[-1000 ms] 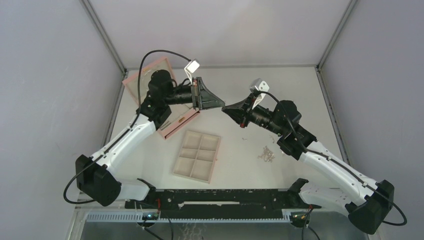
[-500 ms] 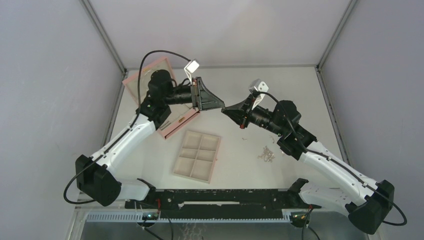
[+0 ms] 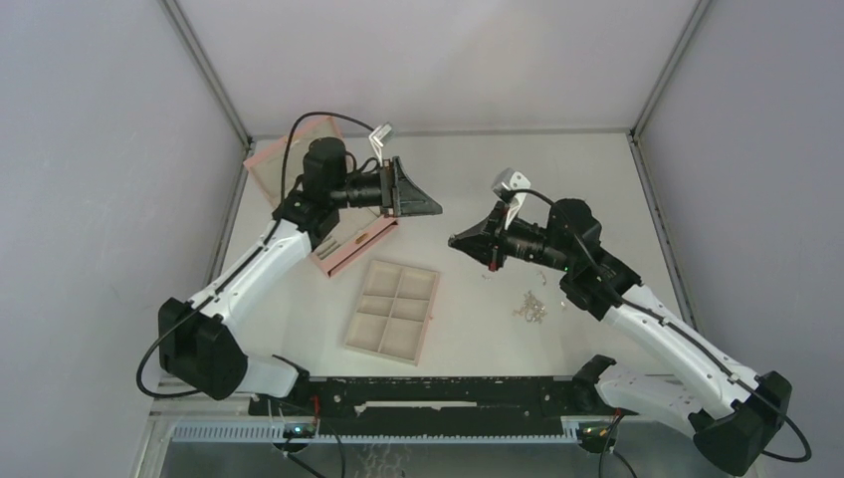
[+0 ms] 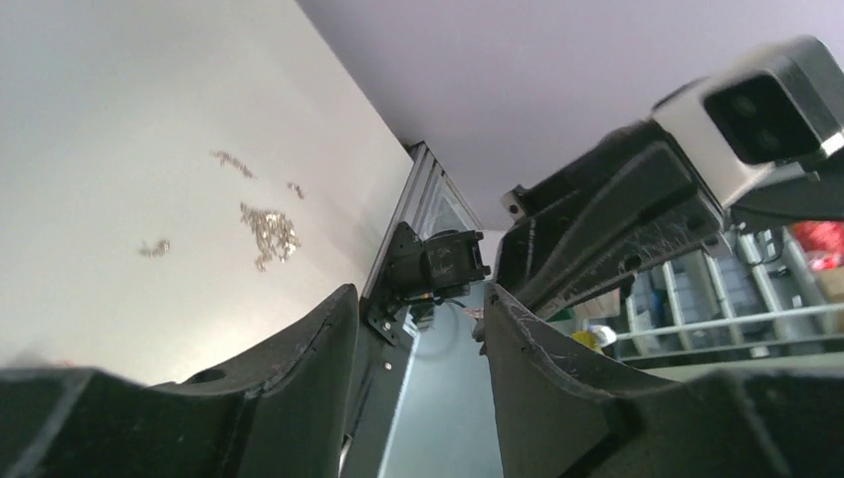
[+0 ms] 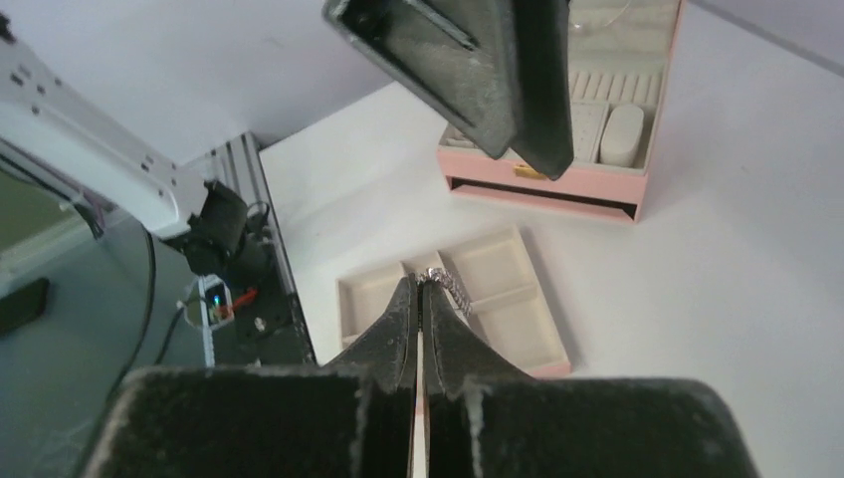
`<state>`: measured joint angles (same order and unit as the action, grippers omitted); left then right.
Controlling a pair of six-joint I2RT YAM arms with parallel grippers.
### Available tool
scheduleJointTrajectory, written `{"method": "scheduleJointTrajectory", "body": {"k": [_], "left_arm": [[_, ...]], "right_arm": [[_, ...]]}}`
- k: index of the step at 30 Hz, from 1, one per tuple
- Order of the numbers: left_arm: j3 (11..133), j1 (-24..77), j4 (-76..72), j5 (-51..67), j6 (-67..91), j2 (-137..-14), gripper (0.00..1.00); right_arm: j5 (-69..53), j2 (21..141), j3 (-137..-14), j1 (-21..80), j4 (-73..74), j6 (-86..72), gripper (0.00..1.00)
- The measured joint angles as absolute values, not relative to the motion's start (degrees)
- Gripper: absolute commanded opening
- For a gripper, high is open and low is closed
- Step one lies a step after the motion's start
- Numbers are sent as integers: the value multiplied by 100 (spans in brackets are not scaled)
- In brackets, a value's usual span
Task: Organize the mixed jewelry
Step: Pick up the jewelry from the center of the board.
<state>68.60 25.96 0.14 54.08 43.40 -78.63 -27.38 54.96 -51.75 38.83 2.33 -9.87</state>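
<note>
My right gripper [image 5: 419,282] is shut on a tiny sparkling silver ring-like piece [image 5: 450,285], which sticks out to the right of its tips, held in the air above the table. In the top view that gripper [image 3: 456,240] hangs right of the beige six-compartment tray [image 3: 382,339]. My left gripper [image 3: 432,208] hovers open and holds nothing, a short gap up and left of the right one. The rest of the mixed jewelry lies on the table: a silver cluster [image 3: 530,309] and a small bit [image 3: 487,276]. The left wrist view shows the cluster [image 4: 267,229] and smaller bits [image 4: 154,247].
A pink jewelry box [image 3: 350,246] stands open under the left arm, its lid [image 3: 284,159] raised at the back left corner. In the right wrist view the box [image 5: 597,169] sits beyond the tray [image 5: 518,319]. The enclosure's walls close in the table.
The left gripper went from shut to open and sank slightly. The right gripper closed, then drew back down and away from it, so the tips now stand apart.
</note>
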Motion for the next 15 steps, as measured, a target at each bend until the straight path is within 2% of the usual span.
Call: {"method": "scheduleJointTrajectory", "body": {"k": [7,10,15], "left_arm": [[6919,2558,1323,5245,4639,-8337,53],[6917,2552,1802,5076,4652,-8503,53],[6912,2543,2209,4762,4657,-8672,53]], "right_arm": [[-3951,5859,-5959,3267,1782,-458,0],[-4311,6547,-6547,2641,2224,-1011,0],[-4598,7500,-6608,2200,2965,-2174,0]]}}
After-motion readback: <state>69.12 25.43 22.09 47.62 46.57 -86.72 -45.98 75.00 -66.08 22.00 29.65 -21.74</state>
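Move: The jewelry piece is already pinched in the shut right fingertips; where it is bound can't be told. Of what lies about 31 cm below, nearest the right hand's way is a small jewelry piece, some 6 cm ahead and 9 cm to its right. The jewelry pile lies 18 cm right and 1 cm back, the tray 11 cm left and 3 cm back. From the left hand, that small piece is about 1 cm ahead, 11 cm right, 33 cm below. The held jewelry piece is lowered about 7 cm in the right fingers' kept pinch: first barely back, then roughly 5 cm forward and a few centimetres right, away from the left hand and towards the small piece, while the wrist rolls some 40 degrees and its fingertips tilt downward. The empty left hand, still half open, sinks about 10 cm, its tips also dipping. ##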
